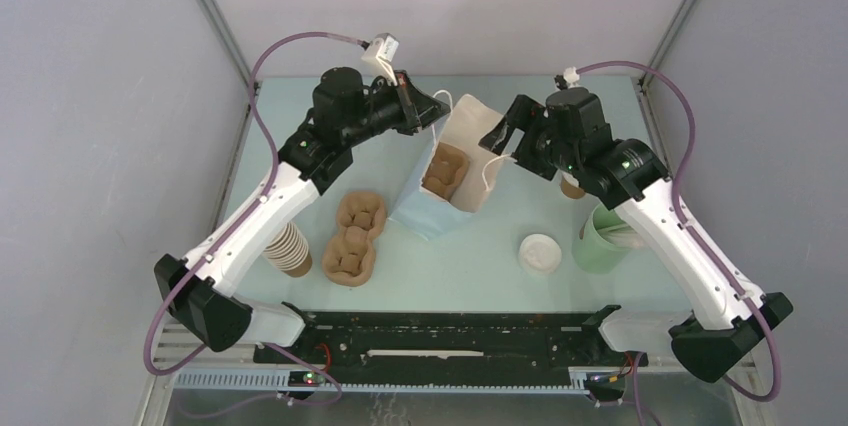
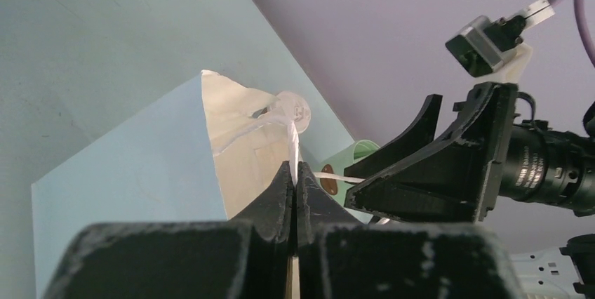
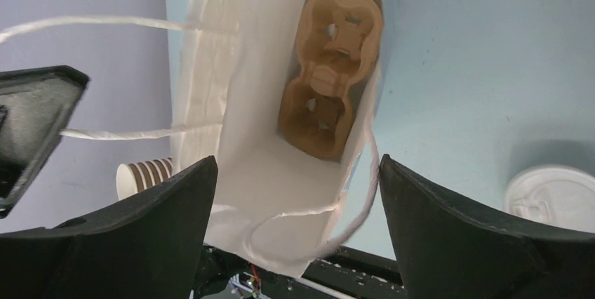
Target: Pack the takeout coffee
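Observation:
The takeout coffee, a small brown cup (image 1: 572,187), stands on the table just behind my right arm, which hides most of it. A paper bag (image 1: 468,121), white inside and pale blue outside, stands open mid-table with a brown carrier (image 1: 446,168) lying in it. My left gripper (image 1: 438,106) is shut on the bag's far string handle (image 2: 291,137) and holds it up. My right gripper (image 1: 500,136) hangs open over the bag's right edge; in its wrist view the near handle (image 3: 365,194) loops between the fingers (image 3: 168,208), held by neither.
One more brown carrier (image 1: 360,214) (image 1: 349,256) and a nested stack of brown cups (image 1: 288,249) lie left of the bag. A white lid (image 1: 540,253) and a pale green cup with white sticks (image 1: 603,239) sit to the right, near my right arm.

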### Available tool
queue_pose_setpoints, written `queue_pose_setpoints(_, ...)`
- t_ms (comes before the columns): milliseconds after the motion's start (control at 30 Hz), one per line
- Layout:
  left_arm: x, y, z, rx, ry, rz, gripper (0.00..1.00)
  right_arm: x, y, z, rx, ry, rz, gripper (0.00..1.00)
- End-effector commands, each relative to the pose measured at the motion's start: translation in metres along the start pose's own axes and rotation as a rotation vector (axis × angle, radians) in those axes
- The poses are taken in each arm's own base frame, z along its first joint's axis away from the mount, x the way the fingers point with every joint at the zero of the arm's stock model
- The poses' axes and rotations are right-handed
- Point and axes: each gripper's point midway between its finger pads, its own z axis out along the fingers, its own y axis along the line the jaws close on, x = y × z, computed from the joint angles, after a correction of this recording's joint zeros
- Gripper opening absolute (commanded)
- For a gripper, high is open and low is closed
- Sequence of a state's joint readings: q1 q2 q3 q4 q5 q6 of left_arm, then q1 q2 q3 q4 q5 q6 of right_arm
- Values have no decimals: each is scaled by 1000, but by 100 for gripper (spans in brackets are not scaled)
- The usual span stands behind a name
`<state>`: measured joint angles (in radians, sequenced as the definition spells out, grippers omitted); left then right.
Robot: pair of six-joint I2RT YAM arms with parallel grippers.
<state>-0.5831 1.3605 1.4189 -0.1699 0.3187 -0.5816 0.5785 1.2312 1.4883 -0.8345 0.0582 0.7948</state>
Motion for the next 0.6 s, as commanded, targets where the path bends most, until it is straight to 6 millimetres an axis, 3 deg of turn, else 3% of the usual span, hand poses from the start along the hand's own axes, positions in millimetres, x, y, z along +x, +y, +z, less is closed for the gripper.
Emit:
queue_pose_setpoints(0,3,-2,1,11,-8,-27,0,16,0,5,18,0,24,93)
queue_pose_setpoints(100,6,-1,0,14,-6,-34,0,23,-9,6,41,-20,61,86)
queue_pose_setpoints(233,8,-4,0,29,0,-44,0,5,-13,18,46,-88,61,74)
queue_pose_setpoints(267,8,-4,-1,29,-2,-44,0,-3,-12,20,38,-112,36,63)
queue_pose_setpoints(367,0,-4,-6,16,-5,-41,0,-32,-9,8,14,-158,-26,8)
queue_pose_setpoints(400,-6,-5,-10,7,-10,-39,0,-41,-3,-2,0,-177,-57,0)
queue_pose_setpoints(467,-24,-13,-24,-22,-27,-60,0,-52,11,-26,-39,-204,-147,0)
queue_pose_setpoints(567,-29,-25,-46,-24,-54,-144,0,-41,38,-60,-131,-174,-288,0)
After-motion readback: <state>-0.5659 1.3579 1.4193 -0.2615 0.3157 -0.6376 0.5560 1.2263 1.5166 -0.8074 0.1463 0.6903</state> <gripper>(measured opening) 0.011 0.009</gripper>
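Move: The right hand, open, hangs just above the bag's free handle, which is about 5 cm below it, 1 cm back and 1 cm to its left. From that hand the bag's middle is roughly 9 cm left, 2 cm farther out and 18 cm down; the loose white lid lies some 11 cm right and 11 cm back, 31 cm down. The left hand already holds the other handle; the free one is about 8 cm to its right, 5 cm back and 11 cm lower. The right fingers shut from wide open and pinch the bag's free handle: the hand first dips about 5 cm around the strand, easing slightly back, then closes and lifts some 6 cm while drawing a few centimetres forward and right, its fingertips tilting up. The left hand keeps its pinch on the other handle and sinks about 2 cm. ##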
